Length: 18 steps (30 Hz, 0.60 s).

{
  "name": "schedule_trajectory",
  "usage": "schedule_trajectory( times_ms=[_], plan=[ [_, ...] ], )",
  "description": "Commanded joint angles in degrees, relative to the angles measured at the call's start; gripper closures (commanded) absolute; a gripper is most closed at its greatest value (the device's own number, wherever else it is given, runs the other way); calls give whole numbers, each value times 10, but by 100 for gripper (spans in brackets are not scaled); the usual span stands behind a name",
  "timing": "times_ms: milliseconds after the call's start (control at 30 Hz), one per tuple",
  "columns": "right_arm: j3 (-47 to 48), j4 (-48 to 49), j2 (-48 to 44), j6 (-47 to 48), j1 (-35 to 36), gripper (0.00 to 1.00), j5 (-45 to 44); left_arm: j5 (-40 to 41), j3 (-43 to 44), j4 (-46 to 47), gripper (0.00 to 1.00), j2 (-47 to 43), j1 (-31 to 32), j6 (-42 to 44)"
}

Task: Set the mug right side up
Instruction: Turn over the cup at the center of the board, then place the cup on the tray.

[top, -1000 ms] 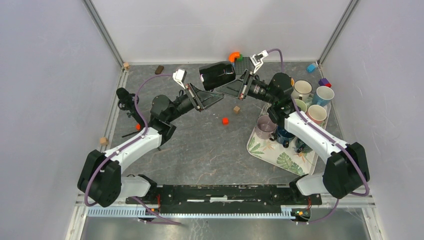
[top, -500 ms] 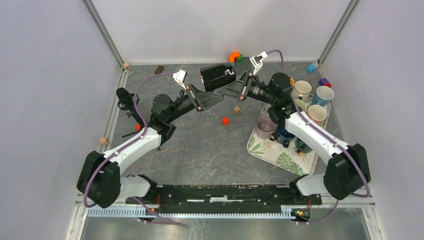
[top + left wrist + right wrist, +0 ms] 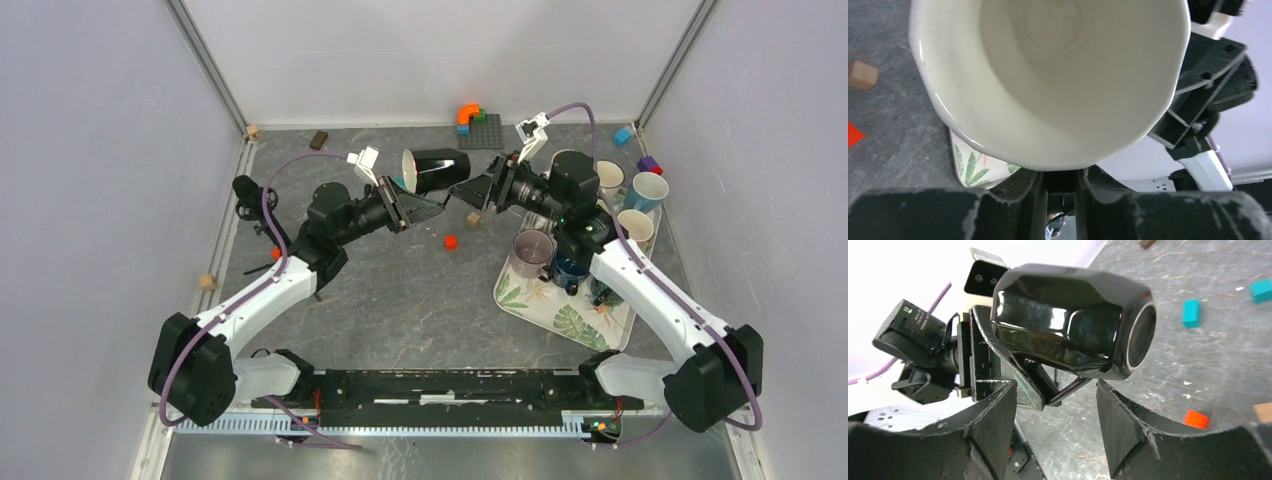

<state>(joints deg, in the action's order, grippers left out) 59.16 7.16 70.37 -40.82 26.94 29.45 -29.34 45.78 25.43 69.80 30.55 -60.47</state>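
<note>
The mug (image 3: pixel 435 168) is black outside and cream inside, and it hangs on its side above the back of the table. Its mouth faces left, toward my left wrist camera, where the mug's cream inside (image 3: pixel 1048 75) fills the view. My left gripper (image 3: pixel 408 203) is shut on the mug's handle, just under the rim (image 3: pixel 1062 176). My right gripper (image 3: pixel 478 190) stands open just right of the mug's base and touches nothing. In the right wrist view the mug (image 3: pixel 1068 320) hangs above and beyond the right gripper (image 3: pixel 1055 397), whose jaws stand wide apart.
A leaf-print tray (image 3: pixel 560 318) at the right holds several upright mugs, one of them grey (image 3: pixel 530 250). A red block (image 3: pixel 450 241) and a wooden cube (image 3: pixel 472 219) lie under the arms. A dark baseplate with an orange piece (image 3: pixel 480 128) sits at the back wall.
The right gripper has opened, let go of the mug and drawn back to the right. The left gripper alone now holds the mug, which has shifted down a little.
</note>
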Motion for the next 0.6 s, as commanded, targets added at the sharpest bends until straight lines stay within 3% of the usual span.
schedule_trajectory(
  times_ms=[0,300,567],
  plan=[
    [-3,-52,-38,80,-2,32,-69,11,46,-9,98,-16,4,61],
    [37,-215,-150,171,-2,2,-231,59,104,-206,98,-6,60,177],
    [9,-206,-294,192,-2,2,-382,79,148,-314,98,30,139,240]
  ],
)
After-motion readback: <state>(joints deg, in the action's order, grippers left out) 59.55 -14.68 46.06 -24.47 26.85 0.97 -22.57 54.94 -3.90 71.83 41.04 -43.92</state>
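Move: Bare board lies about 28 cm straight below the left hand, which already holds the black mug by its handle; the mug's body is some 6 cm ahead and 2 cm left. On the board, the red cube is roughly 3 cm ahead and 1 cm right, the wooden block 8 ahead and 6 right, the grey mug level and 17 right. The black mug lies about 4 cm ahead and 4 left of the right hand, slightly lower. Lowering the black mug towards the board, the left hand keeps its grip on the handle and sinks about 6 cm, straight at first, then also drawing back and a little right, while its fingers tip down some 20 degrees. The right hand, already off the handle, opens fully and swings away from the mug, about 12 cm right, late rising and drawing back as it turns clockwise. ##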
